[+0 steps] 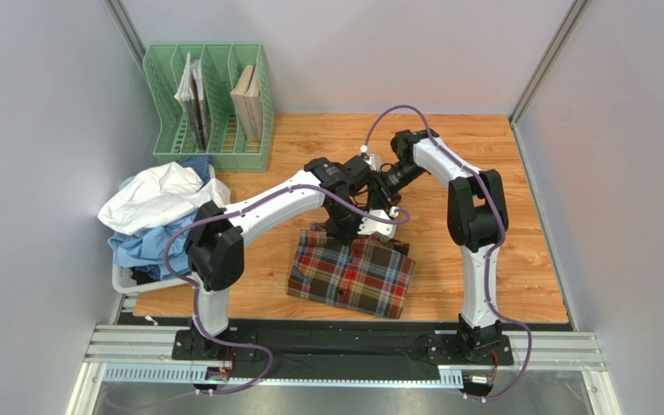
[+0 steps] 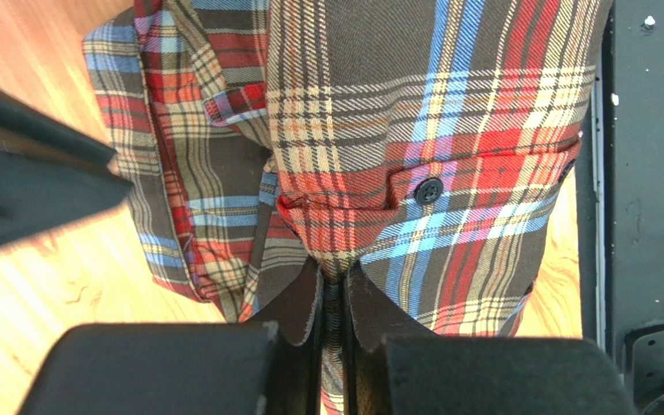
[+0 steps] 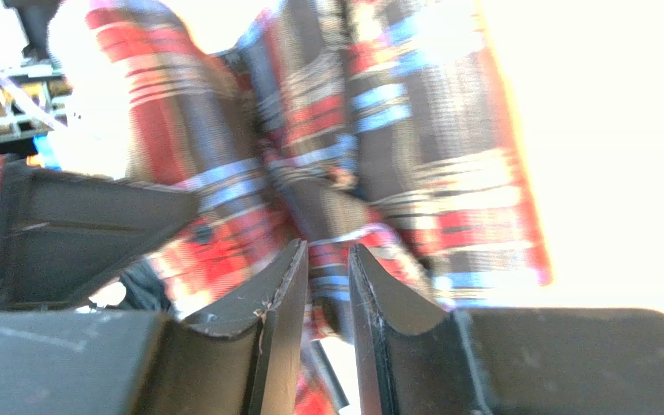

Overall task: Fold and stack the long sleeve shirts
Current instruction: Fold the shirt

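The tartan shirt (image 1: 351,275), one of the long sleeve shirts, lies partly folded on the wooden table in front of both arms. My left gripper (image 1: 344,232) is at its far edge, shut on a pinched ridge of the plaid cloth (image 2: 448,130); in the left wrist view the gripper (image 2: 334,285) has cloth squeezed between its jaws. Close beside it on the right is my right gripper (image 1: 386,210). In the blurred right wrist view that gripper (image 3: 327,259) has its jaws parted, with a strip of the tartan shirt (image 3: 309,130) lying between them.
A white shirt (image 1: 158,194) and a light blue shirt (image 1: 145,246) are heaped in a white basket (image 1: 123,281) at the left table edge. A green file rack (image 1: 210,108) with booklets stands at the back left. A black strip (image 1: 344,337) runs along the near edge.
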`<state>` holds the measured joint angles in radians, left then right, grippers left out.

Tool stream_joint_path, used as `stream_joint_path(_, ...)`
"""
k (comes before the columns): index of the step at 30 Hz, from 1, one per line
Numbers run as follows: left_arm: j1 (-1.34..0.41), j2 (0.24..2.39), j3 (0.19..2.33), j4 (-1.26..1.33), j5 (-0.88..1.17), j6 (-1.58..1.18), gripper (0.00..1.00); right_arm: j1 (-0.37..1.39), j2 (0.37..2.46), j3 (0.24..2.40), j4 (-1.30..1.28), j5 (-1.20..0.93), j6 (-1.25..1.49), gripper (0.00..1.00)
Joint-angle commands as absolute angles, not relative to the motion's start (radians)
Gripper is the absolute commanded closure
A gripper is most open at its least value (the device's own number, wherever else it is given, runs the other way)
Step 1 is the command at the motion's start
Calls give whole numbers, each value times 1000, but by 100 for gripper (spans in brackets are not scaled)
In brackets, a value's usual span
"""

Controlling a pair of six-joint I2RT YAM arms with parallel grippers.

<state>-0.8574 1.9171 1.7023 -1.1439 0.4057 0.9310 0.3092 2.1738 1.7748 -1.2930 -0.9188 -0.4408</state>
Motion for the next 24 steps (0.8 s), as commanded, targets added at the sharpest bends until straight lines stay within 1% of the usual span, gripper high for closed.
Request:
stream_joint_path(1,-835,1919,1779,-1138,419,979,99,296,2261,1809,-1235,-862,-414,70)
stream_joint_path(5,-801,1956,1828,-1137,416,991,99,302,2324,1775,-1226,-851,-426,72)
stream_joint_path(8,-782,1979,1850,-1109,410,1005,99,308,2333,1747,-1226,-842,-445,73)
stream_joint_path(16,-762,2042,1882,-1011,399,1031,98,307,2336,1755,-1230,-845,-468,73)
stream_joint_path(19,-761,2080,1881,-960,402,1035,95,302,2341,1770,-1242,-844,-477,74)
stream_joint_path(22,-759,2124,1881,-920,396,1035,91,308,2333,1778,-1252,-847,-477,74)
stream_joint_path(24,-761,2144,1865,-916,391,1046,86,308,2324,1786,-1255,-827,-471,74)
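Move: The left hand already pinches the shirt's lifted fold. The exposed far strip of the lower layer is its goal, about 7 cm ahead, 4 cm to its right and 9 cm below; the shirt's near edge lies some 15 cm back, straight behind and 9 cm below. From the right hand the far strip is level with it, about 3 cm left and 8 cm below, and the held fold is roughly 8 cm back, 7 cm left and 1 cm above. The right hand drops about 7 cm onto the lower layer just beyond the held fold, then stays there, its slightly parted fingertips set on the cloth. Meanwhile the left hand keeps its pinch and draws the fold forward some 8 cm towards the far strip and the right fingers, rising slightly first, then sinking and easing a little right, its grip just starting to loosen at the end. ##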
